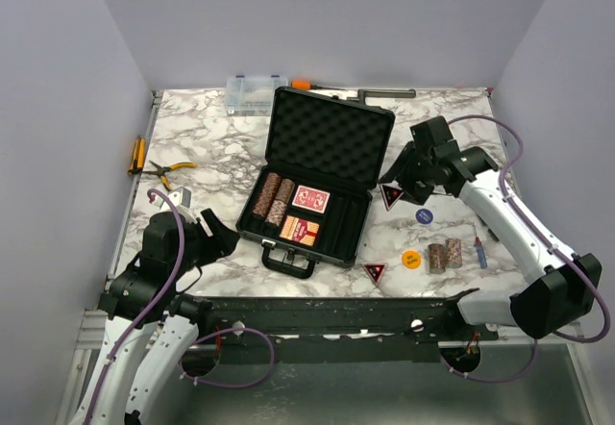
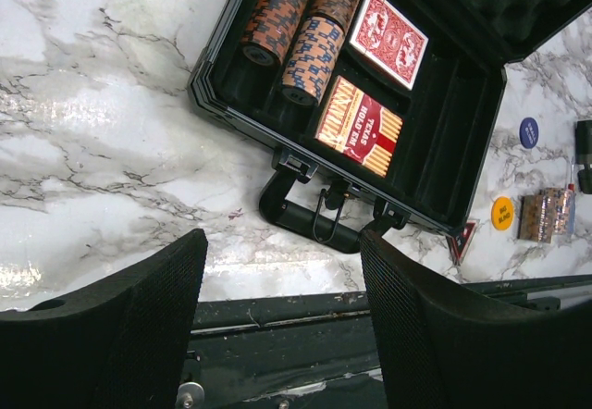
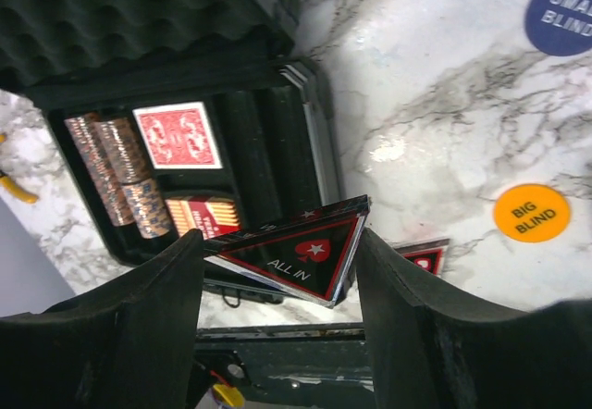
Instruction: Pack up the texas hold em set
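The black foam-lined case [image 1: 352, 223] lies open mid-table, holding brown chip stacks [image 1: 272, 197] and two red card decks [image 1: 310, 199]. My right gripper [image 1: 404, 189] hovers just right of the case, shut on a black-and-red triangular "ALL IN" token [image 3: 301, 247], which sits tilted between its fingers [image 3: 416, 316]. A second triangular token [image 1: 374, 272], a blue round token [image 1: 424, 216], an orange round token [image 1: 411, 259] and two chip stacks [image 1: 444, 254] lie on the marble. My left gripper [image 2: 282, 316] stands open and empty near the case handle [image 2: 305, 219], at the front left.
At the back edge stand a clear organiser box [image 1: 252, 95] and a long tool [image 1: 356, 90]. Yellow-handled pliers [image 1: 171, 170] and an orange-handled tool [image 1: 137, 154] lie at the left. A small red-and-blue item [image 1: 479, 252] rests by the loose chips. Walls enclose three sides.
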`<state>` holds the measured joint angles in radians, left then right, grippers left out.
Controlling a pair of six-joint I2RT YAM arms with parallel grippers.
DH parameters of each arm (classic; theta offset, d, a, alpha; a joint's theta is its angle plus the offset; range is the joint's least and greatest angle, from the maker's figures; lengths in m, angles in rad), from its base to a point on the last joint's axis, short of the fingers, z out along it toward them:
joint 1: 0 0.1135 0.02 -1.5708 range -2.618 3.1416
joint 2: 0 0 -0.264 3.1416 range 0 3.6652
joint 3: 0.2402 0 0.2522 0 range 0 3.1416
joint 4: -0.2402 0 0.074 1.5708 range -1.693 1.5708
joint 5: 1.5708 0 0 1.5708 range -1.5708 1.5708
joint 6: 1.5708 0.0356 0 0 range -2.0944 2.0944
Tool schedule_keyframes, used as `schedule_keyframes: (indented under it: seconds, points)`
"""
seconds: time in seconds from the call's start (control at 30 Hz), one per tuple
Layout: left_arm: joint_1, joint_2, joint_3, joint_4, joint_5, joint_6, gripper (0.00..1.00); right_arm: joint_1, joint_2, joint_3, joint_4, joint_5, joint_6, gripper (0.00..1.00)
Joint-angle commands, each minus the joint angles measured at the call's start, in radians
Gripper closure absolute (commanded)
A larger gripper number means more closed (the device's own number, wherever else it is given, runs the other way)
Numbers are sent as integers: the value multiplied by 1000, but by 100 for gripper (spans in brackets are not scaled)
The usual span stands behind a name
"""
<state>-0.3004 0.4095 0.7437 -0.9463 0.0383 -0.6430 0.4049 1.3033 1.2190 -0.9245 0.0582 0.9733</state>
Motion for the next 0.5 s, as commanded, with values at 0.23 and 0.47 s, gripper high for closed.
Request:
schedule_keyframes:
  seconds: [0.23, 0.47]
  points:
    - [6, 1, -10, 14, 17, 8, 33, 64, 177, 192, 31, -95, -20, 49]
    - [7, 1, -10, 12, 7, 5, 35, 148, 289, 286, 19, -63, 27, 49]
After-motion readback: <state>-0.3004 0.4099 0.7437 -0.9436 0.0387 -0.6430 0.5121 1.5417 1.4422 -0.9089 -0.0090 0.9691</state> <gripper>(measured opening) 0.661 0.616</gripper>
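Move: The right hand already holds an ALL IN triangle. The case's empty right-hand slots lie about 10 cm to its left, about level ahead and some 13 cm below. The red card deck is about 19 cm left and 7 cm ahead; the loose triangle is some 13 cm back and 2 cm left; the small blind button sits about 10 cm right and 2 cm ahead. From the left hand, those slots are roughly 28 cm right, 11 cm ahead and 13 cm below. Still pinching the ALL IN triangle between its fingertips, the right hand carries it left towards the case's empty slots, about 7 cm left and 3 cm forward, coming in high over the case's right side. The height stays nearly level after a slight early rise, and the wrist swings some 10 degrees counter-clockwise. ##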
